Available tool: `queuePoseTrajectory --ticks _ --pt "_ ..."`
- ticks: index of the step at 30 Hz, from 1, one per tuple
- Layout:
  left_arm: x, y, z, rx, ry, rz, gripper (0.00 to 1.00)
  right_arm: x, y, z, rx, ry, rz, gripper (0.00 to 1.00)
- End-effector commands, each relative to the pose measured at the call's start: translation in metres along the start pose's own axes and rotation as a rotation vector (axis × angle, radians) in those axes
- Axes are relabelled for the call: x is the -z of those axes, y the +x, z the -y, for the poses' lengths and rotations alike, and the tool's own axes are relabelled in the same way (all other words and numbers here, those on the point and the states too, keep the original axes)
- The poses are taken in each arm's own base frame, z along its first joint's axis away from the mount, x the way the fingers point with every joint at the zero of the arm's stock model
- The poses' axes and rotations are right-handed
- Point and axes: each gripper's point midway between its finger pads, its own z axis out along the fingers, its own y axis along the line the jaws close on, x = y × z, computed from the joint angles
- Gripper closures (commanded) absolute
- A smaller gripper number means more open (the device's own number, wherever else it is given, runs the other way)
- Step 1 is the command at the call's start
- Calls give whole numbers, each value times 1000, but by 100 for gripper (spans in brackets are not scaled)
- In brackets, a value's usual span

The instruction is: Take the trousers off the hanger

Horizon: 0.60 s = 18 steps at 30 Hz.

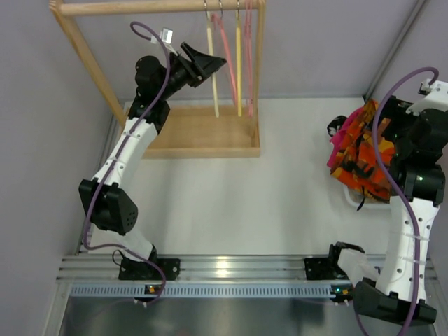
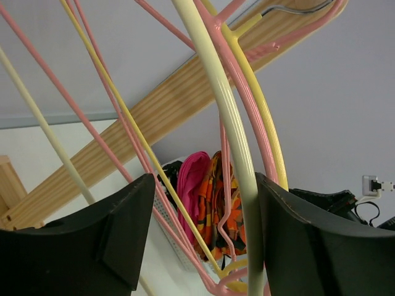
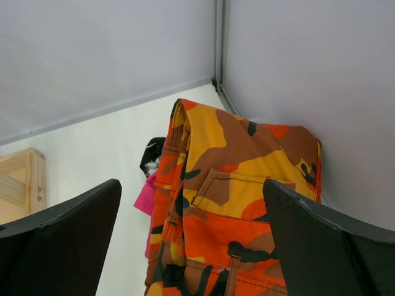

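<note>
The cream hanger hangs bare from the wooden rail beside other hangers. My left gripper is up at it, open. In the left wrist view the hanger's arm runs down between the fingers, against the right one, and the left gripper has a wide gap on the other side. The orange camouflage trousers lie heaped at the far right, also seen in the distance. My right gripper hovers by them, open, with the trousers beyond its fingers.
A wooden rack stands at the back left with pink hangers and a brighter yellow hanger on its rail. A magenta cloth lies next to the trousers in a white basket.
</note>
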Motion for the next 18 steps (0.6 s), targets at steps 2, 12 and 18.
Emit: queuePoseTrajectory --ticks 2,12,18 --pt "31 -20 30 -87 32 78 26 12 -14 1 4 -10 60 1" --pt "99 -26 -1 -137 -99 113 1 26 -5 -5 58 -61 69 1" --pt "171 -13 -73 -32 -380 -10 1 32 13 -22 143 -185 18 1"
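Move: The cream hanger, hooked on the rail, hangs between the left hand's half-open fingers at its near shoulder; its middle lies about 7 cm ahead, 1 cm right and 2 cm below the left hand. The pink hanger hangs some 4 cm right of the left hand, the yellow one some 7 cm right, both about 7 cm ahead and near the same height. From the idle right hand the cream hanger is roughly 44 cm left, 20 cm ahead and a little higher. Finish opening the left gripper all the way and draw it off to the left with growing speed, about 13 cm, backing some 5 cm from the cream hanger and rail and sinking 3 cm towards the end; swing the fingers about 15 degrees counter-clockwise. Ease the open right hand some 3 cm back and left above the trousers. ##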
